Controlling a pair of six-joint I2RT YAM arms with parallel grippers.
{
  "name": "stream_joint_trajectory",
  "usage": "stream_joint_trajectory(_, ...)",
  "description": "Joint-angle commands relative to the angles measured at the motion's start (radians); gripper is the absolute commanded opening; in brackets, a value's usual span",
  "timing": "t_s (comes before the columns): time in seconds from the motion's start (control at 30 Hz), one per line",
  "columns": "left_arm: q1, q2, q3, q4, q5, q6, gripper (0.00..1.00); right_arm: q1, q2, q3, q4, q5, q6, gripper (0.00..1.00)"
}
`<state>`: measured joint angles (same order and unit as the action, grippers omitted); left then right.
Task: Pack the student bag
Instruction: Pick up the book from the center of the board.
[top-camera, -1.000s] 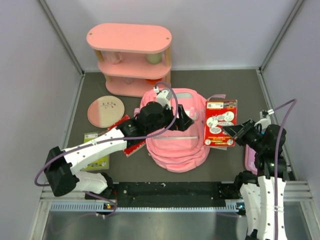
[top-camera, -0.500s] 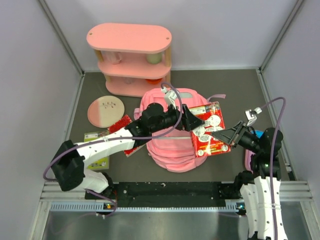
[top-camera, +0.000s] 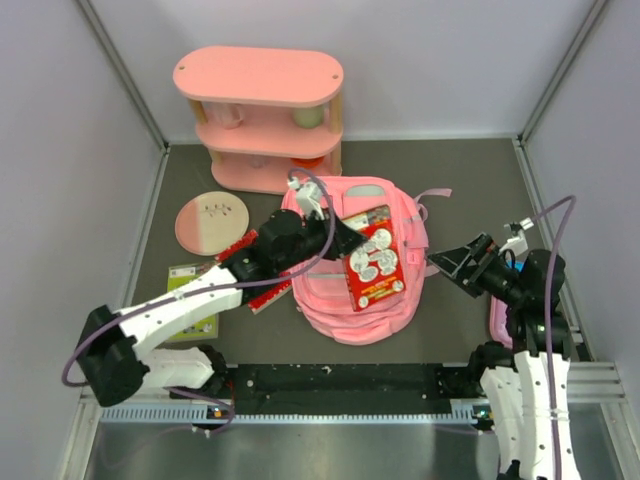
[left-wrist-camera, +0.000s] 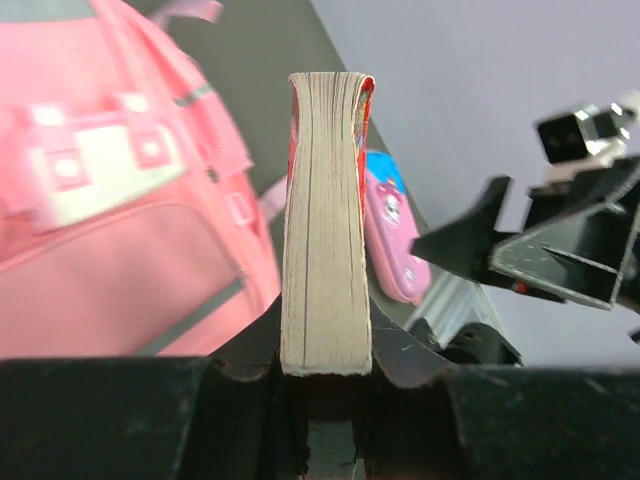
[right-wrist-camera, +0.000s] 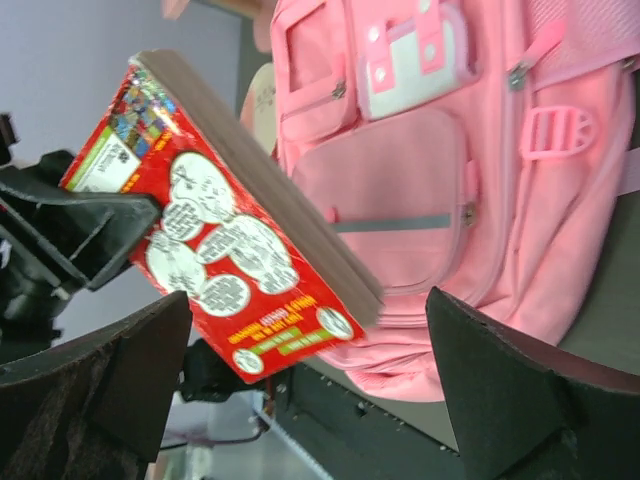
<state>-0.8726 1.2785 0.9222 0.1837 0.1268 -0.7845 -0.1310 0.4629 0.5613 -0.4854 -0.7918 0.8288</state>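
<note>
The student bag (top-camera: 395, 210), a soft pink backpack with a white buckle flap, lies flat in the middle of the table, also seen as the bag (right-wrist-camera: 430, 180) and the bag (left-wrist-camera: 110, 230). My left gripper (top-camera: 345, 240) is shut on a red book with white cartoon figures (top-camera: 373, 262) and holds it over the bag's front. The book's page edge (left-wrist-camera: 322, 250) stands clamped between the left jaws. The book (right-wrist-camera: 220, 240) hangs apart from my right gripper (top-camera: 452, 263), which stands open and empty to the right of the bag.
A pink three-tier shelf (top-camera: 262, 115) stands at the back. A round pink disc (top-camera: 210, 221), a red book (top-camera: 262, 292) and a green booklet (top-camera: 190, 320) lie left of the bag. A flat pink pencil case (left-wrist-camera: 390, 240) lies by the right arm.
The book passed from the right gripper to the left. The right gripper opened and stayed about where it was; the left gripper shut on the book and carried it left over the bag.
</note>
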Motion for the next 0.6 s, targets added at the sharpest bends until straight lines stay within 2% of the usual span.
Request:
stream_joint_trajectory(0.0,0.040,-0.208,-0.035,-0.087,-0.206,0.059,0.00,0.008,-0.050,0.080,-0.153,0.154,-0.084,0.99)
stream_joint_trajectory(0.17,0.049,-0.335,-0.114,-0.053,-0.289,0.019,0.00,0.014,-0.128,-0.023,-0.072,0.022,0.044,0.99)
stream_joint_trajectory(0.3,0.050,-0.360,-0.166,0.072,-0.302,-0.041,0.00,0.085,-0.214,-0.136,0.196,-0.057,0.313,0.99)
stream_joint_trajectory(0.37,0.049,-0.360,-0.207,0.132,-0.293,-0.090,0.00,0.125,-0.231,-0.150,0.215,-0.018,0.342,0.99)
stream_joint_trajectory(0.4,0.050,-0.357,-0.221,0.163,-0.288,-0.107,0.00,0.183,-0.228,-0.146,0.214,0.024,0.339,0.99)
stream_joint_trajectory(0.5,0.050,-0.332,-0.247,0.256,-0.259,-0.154,0.00,0.275,-0.167,-0.129,0.225,0.100,0.326,0.99)
stream_joint_trajectory(0.57,0.049,-0.308,-0.250,0.315,-0.233,-0.177,0.00,0.401,-0.116,-0.126,0.270,0.153,0.322,0.99)
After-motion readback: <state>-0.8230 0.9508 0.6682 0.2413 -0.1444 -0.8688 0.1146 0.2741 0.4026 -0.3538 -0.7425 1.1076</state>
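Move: The left gripper already holds the book over the bag, whose middle lies about 20 cm below it, roughly 4 cm ahead and 5 cm to its right. The striped red book is some 20 cm to the left, 3 cm ahead and down on the board. From the empty right gripper, the bag's middle is about 23 cm left, 9 cm ahead and 17 cm below; the held book is 17 cm left at about its own height, and the pencil case is 21 cm right. Keep the book pinched and swing the left gripper about 9 cm left, towards the bag's left side, arching up some 4 cm before sinking most of the way back, while turning the wrist about 20 degrees counter-clockwise. Keep the right gripper wide open and, after a slight drift right, bring it left and back about 4 cm each, towards the bag's near right side. ##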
